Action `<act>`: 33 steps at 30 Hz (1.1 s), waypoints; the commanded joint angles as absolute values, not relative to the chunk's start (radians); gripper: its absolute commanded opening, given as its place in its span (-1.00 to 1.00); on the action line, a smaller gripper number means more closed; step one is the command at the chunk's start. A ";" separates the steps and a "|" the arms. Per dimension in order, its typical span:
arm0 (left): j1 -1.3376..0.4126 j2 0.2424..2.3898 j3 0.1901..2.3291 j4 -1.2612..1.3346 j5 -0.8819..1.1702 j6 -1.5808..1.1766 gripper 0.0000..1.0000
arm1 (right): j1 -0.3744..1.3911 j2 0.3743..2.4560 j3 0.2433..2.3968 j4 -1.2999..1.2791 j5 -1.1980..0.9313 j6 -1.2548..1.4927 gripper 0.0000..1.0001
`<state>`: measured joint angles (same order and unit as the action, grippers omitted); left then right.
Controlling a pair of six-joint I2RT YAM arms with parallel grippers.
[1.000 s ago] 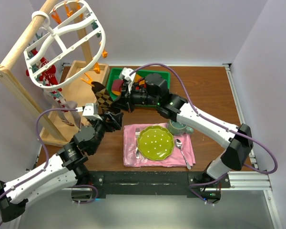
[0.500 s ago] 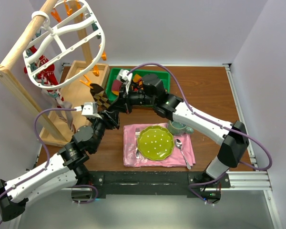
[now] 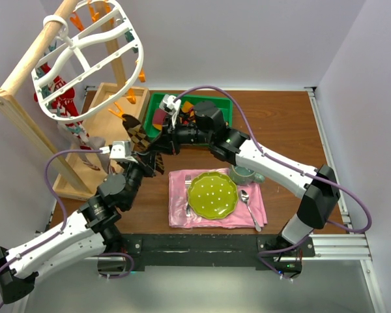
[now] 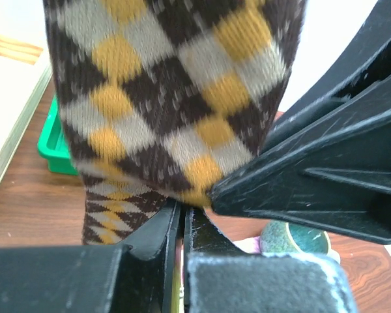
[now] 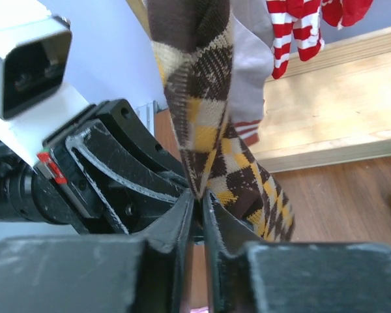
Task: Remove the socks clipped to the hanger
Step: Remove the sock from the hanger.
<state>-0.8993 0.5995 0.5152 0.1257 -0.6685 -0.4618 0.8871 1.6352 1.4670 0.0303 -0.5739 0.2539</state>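
Observation:
The white oval hanger (image 3: 85, 59) hangs from a wooden pole at the upper left. A red-and-white striped sock (image 3: 64, 98) and a grey sock (image 3: 85, 140) are still clipped under it. A dark brown-and-yellow argyle sock (image 3: 138, 134) hangs from an orange clip of the hanger between both arms. My right gripper (image 3: 159, 145) pinches it partway along (image 5: 199, 189), with a hair's gap between the jaws. My left gripper (image 3: 154, 163) is shut just below, with the same sock's bottom edge (image 4: 182, 195) at its tips. In the left wrist view the right gripper's fingers (image 4: 313, 176) almost touch mine.
A green bin (image 3: 221, 104) with other socks sits behind the arms. In front are a pink napkin (image 3: 182, 215), a green plate (image 3: 212, 194), a fork, a spoon (image 3: 246, 199) and a mug (image 3: 242, 175). The wooden rack (image 3: 26, 85) and its base tray (image 3: 104, 104) stand on the left.
My left gripper has gone from open to shut at the argyle sock's lower edge. The right gripper's jaws have eased slightly. The hanger hangs where it did.

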 commanded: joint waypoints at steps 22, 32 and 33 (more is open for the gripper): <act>-0.905 0.626 0.503 0.124 -0.680 -0.555 -1.00 | 1.134 1.591 1.704 0.072 0.283 0.023 0.32; -0.904 0.686 0.526 0.140 -0.673 -0.548 -1.00 | 1.230 1.764 1.995 -0.104 0.531 -0.084 0.35; -0.904 0.689 0.528 0.146 -0.672 -0.548 -1.00 | 1.235 1.793 2.015 -0.119 0.543 -0.089 0.35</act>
<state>-0.8993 0.6746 0.4953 0.0963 -0.6617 -0.5385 1.2068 1.7252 1.8984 -0.0143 0.4126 -0.0223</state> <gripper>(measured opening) 0.037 0.670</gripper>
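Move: The orange clip that holds the checkered sock to the hanger is some 8 cm ahead of my right hand, 8 cm to its left and about 15 cm above it. The next orange clip on the rim sits roughly 4 cm farther out and 4 cm to the right of that one. The grey sock hangs about 16 cm to my right hand's left and 3 cm ahead. From my left hand, already pinching the sock, the sock's clip is about 8 cm ahead, 7 cm left and 17 cm up. I open my right fingers to about two-thirds and let go of the sock, ease them a couple of centimetres forward, then climb about 15 cm towards its clip, swinging the hand some 40 degrees clockwise and tipping it up so the open jaws face the clip. Meanwhile my left hand keeps its pinch on the sock and sinks about 3.5 cm. ##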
